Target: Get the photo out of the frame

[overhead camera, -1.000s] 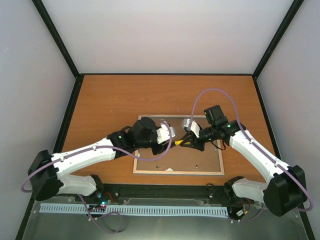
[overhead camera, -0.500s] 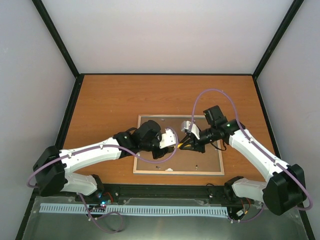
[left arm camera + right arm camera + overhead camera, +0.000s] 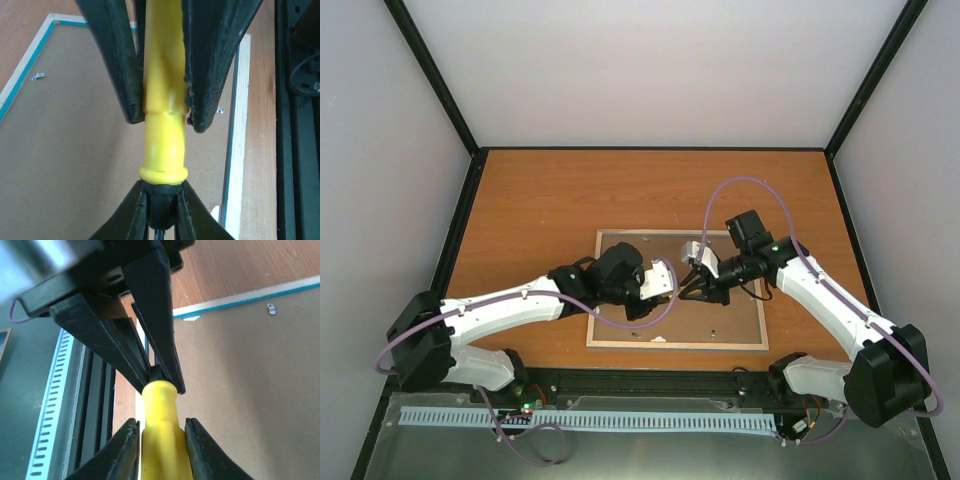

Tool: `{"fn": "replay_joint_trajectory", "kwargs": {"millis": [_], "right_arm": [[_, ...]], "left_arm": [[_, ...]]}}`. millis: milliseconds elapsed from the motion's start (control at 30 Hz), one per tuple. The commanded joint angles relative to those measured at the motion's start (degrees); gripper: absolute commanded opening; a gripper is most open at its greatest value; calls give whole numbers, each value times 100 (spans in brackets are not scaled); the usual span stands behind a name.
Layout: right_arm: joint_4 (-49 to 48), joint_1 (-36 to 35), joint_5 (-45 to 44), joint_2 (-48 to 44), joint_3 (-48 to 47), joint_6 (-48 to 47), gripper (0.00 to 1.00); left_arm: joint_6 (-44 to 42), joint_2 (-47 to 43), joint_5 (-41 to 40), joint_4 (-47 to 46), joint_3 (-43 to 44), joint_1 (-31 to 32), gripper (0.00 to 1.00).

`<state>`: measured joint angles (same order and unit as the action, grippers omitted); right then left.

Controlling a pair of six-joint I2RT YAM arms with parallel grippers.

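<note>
The frame point(image 3: 670, 346) lies face down, its plain brown backing board point(image 3: 720, 310) up, so the photo is hidden. My two grippers meet above the board's middle, both on a small yellow-handled screwdriver point(image 3: 164, 125). My left gripper point(image 3: 161, 205) is shut on the black collar below the handle. My right gripper point(image 3: 161, 450) grips the yellow handle point(image 3: 159, 405) from the other end. In the top view the left gripper point(image 3: 670, 284) and the right gripper point(image 3: 693, 284) stand tip to tip.
Small metal turn clips point(image 3: 37, 76) point(image 3: 270, 308) sit along the board's edges. The frame's pale wood edge point(image 3: 240, 125) with its light-blue lip runs next to the black rail point(image 3: 650, 380) at the table's near edge. Purple cables loop over both arms.
My left gripper has moved slightly right and toward the near edge, closing in on the right gripper's tip, and now grips the screwdriver. The right arm has barely shifted.
</note>
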<state>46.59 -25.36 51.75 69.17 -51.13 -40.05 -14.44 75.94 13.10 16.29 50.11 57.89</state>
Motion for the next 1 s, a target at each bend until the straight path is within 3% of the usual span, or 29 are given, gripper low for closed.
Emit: {"fn": "replay_joint_trajectory", "kwargs": {"millis": [0,100,233,467,767,967], "right_arm": [[-8,18,-63,2,-188,51,35],[-32,24,-249,-198,-202,158,56],[-351,57,-513,-631,-23,406,71],[-413,59,-725,-331,-18,411,75],[-317,58,-674,-335,4,233,76],[-263,59,-663,-237,-8,148,76]], "left_arm": [[582,-343,-346,-452,-72,71,6],[1556,-426,-1195,-407,-301,70,3],[3297,-590,-1879,-45,-689,69,2],[6494,-1335,-3131,1479,-1273,-200,2],[7523,-1861,-3271,1937,-1970,-1660,1],[7482,-1868,-2815,1406,-2337,-2390,4]]}}
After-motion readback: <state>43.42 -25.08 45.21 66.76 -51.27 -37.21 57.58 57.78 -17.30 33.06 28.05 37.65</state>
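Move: Both hands grip the yellow screwdriver; its middle, near the collar, is about 6 cm to the right hand's left and level. The left hand is to take it to bare table beyond the frame's left edge, about 25 cm left, 5 ahead and 15 below. The face-down frame's middle is 6 cm ahead of that hand, 4 right and 15 below; the white scrap is 6 back, straight below. From the right hand, the frame's middle is 6 cm ahead and 16 below. The right fingers open wide and let go of the yellow handle, that hand easing only some 2 cm forward, while the left fingers keep their pinch at the collar and first lift slightly. The left hand then sweeps about 24 cm left and 10 cm down, drifting a little forward, out past the frame's left edge towards the bare table, its wrist swinging some 95 degrees counter-clockwise until the fingers point down and forward. ##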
